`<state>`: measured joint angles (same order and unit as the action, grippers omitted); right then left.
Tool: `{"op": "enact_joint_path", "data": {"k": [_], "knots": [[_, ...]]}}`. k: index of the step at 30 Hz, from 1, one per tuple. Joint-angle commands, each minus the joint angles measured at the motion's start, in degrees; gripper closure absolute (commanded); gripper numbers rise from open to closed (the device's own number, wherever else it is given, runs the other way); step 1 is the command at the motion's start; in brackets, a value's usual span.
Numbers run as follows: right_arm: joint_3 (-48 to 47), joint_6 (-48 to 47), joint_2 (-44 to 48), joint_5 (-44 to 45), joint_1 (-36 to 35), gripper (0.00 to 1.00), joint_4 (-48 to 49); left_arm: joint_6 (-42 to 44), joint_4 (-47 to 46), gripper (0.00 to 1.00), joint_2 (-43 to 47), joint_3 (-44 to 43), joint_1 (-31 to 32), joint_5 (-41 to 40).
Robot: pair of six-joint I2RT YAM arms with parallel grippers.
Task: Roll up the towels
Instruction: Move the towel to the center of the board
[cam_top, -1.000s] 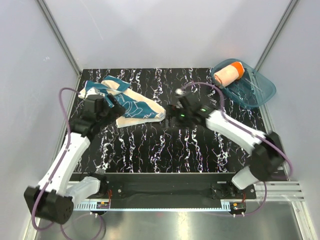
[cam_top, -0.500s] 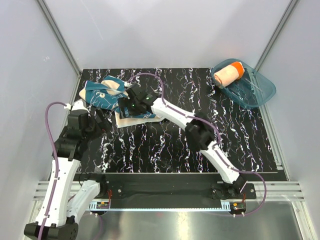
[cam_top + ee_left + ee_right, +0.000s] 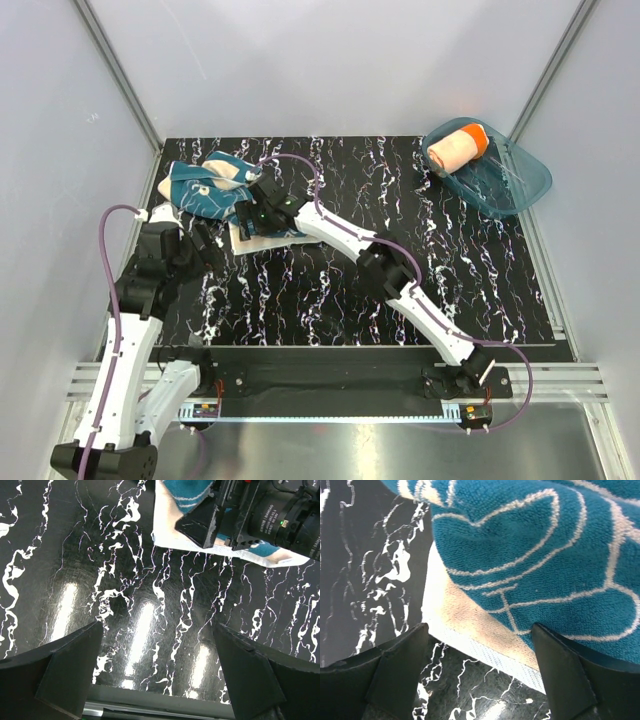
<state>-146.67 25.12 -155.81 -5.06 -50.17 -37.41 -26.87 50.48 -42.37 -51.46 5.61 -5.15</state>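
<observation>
The teal-blue towel (image 3: 212,183) lies crumpled at the far left of the mat, its cream edge (image 3: 272,237) toward me. My right gripper (image 3: 258,213) reaches across to it. In the right wrist view that gripper (image 3: 480,630) stands open, its fingers (image 3: 395,672) straddling the towel's (image 3: 535,555) pale hem just above the mat. My left gripper (image 3: 205,245) hovers open over bare mat near the towel's near-left side. The left wrist view shows it (image 3: 157,630) empty, the towel (image 3: 172,525) ahead. The orange towel (image 3: 456,146) lies rolled in the tub.
A translucent teal tub (image 3: 505,180) sits at the far right corner, jutting a little past the mat's edges. The black marbled mat (image 3: 340,290) covers the table. Grey walls and metal posts close in the sides. My right arm (image 3: 385,265) stretches diagonally across the mat's middle.
My right arm swung from the mat's middle leftward to the teal towel's near edge. My left gripper drew back from the towel toward the near left. The towel looks more bunched.
</observation>
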Motion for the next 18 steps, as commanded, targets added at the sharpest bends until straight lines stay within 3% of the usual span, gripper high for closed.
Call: {"op": "enact_joint_path", "data": {"k": [1,6,11,18], "knots": [[2.43,-2.18,-1.78,4.79,-0.80,0.11,-10.40,1.30,-2.75,0.01,0.01,0.48,-0.60,1.19],[16.65,-1.49,3.13,6.73,0.33,0.13,-9.90,1.47,-2.75,0.01,-0.78,0.31,-1.21,1.37],[46.31,5.10,20.60,1.99,5.69,0.13,3.11,1.47,-2.84,0.01,-1.05,0.40,-1.21,1.37],[67.91,5.20,40.92,4.71,14.57,0.12,7.97,1.65,-3.19,0.01,-1.22,0.57,-1.30,2.07]]}}
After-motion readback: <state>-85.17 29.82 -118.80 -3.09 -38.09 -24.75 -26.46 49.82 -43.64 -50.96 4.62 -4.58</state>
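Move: The board's centre, where the towel goes, lies about 20 cm to the right of the right hand and 3 cm back, 2 cm below. That hand is down on the blue towel, whose middle is some 4 cm ahead and 5 cm left, its folded far part 12 cm ahead and 6 cm left. From the left hand, the centre lies about 13 cm ahead, 32 cm right and 18 cm lower. Fingers still wide, the right hand presses on the towel and drags it 20 cm right, slightly back, towards the board's centre. ##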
